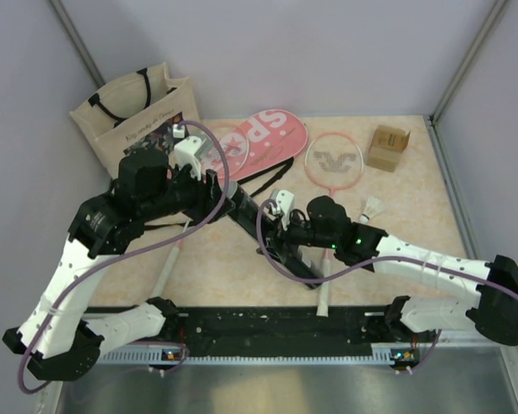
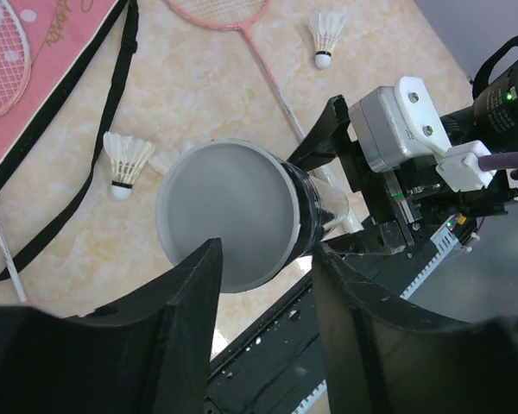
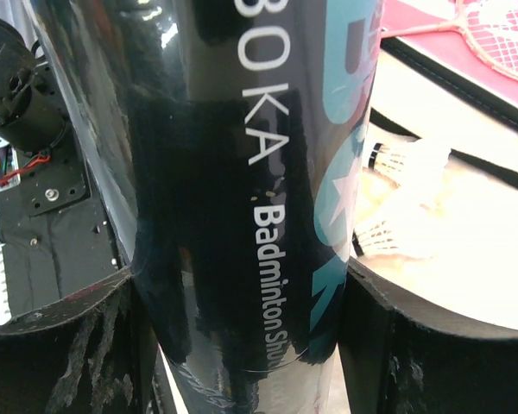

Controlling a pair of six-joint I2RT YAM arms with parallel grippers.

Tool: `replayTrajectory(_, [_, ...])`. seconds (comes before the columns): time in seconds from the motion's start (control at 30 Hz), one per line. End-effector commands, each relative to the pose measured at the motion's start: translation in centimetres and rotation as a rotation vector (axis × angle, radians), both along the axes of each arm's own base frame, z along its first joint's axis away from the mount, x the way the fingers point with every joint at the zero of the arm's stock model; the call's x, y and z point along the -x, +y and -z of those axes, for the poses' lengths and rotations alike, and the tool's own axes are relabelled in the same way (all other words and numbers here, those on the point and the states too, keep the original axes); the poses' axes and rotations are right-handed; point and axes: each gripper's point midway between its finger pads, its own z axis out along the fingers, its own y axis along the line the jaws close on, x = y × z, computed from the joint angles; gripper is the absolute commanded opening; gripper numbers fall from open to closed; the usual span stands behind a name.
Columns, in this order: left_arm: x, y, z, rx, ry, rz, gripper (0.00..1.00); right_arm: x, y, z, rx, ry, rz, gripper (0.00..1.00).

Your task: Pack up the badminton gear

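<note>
A dark cylindrical tube [image 3: 242, 172] printed with "Badminton" fills the right wrist view, and my right gripper [image 3: 242, 310] is shut on it, a finger on each side. In the top view the tube [image 1: 242, 211] lies slanted between both arms. Its grey capped end [image 2: 229, 211] faces my left gripper [image 2: 268, 280], which is open, its fingertips just short of the cap's rim. White shuttlecocks [image 2: 125, 159] [image 2: 326, 39] lie on the table. One pink racket [image 1: 332, 159] rests flat at the back. The other racket [image 2: 0, 52] lies on the pink cover [image 1: 259, 138], whose black strap [image 2: 112, 95] trails beside it.
A beige tote bag [image 1: 138, 112] stands at the back left. A small cardboard box [image 1: 388, 147] sits at the back right. A black rail [image 1: 276, 328] runs along the near edge between the arm bases. Grey walls close in the table.
</note>
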Motion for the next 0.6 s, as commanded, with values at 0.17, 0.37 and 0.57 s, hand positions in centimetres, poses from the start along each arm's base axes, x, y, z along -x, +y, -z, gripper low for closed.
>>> replayTrajectory(0.17, [0.2,-0.5,0.4,0.0,0.012,0.031,0.21,0.3,1.4,-5.0,-0.187,-0.13,-0.065,0.19])
replayTrajectory(0.37, [0.6,-0.4,-0.2,0.013,0.003,0.041,0.0,0.6,0.4,-4.3,-0.156,-0.202,-0.086,0.19])
replayTrajectory(0.57, [0.3,0.6,-1.7,0.004,-0.012,-0.014,0.0,0.6,-0.6,-3.8,-0.137,-0.3,-0.103,0.19])
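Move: The left hand, half open, is right at the lid of the shuttlecock tube: the lid's middle lies about 3 cm ahead, 1 cm to the right and level with it. Down on the table, some 32 cm lower, one shuttlecock lies 24 cm ahead and 7 cm right, another 19 cm ahead and 12 cm right; a racket handle is 3 cm ahead and 18 cm left. From the right hand the lid is about 4 cm ahead, 8 cm left, 14 cm above. Closing from half open to fully shut, the left fingertips come together at the near edge of the tube's lid, seeming to catch its thin rim, while that hand draws back about 1 cm. The right hand keeps its grip round the tube's body, sinks and eases right by about 1 cm each, and tilts the tube's lid end back by some 5 degrees. ##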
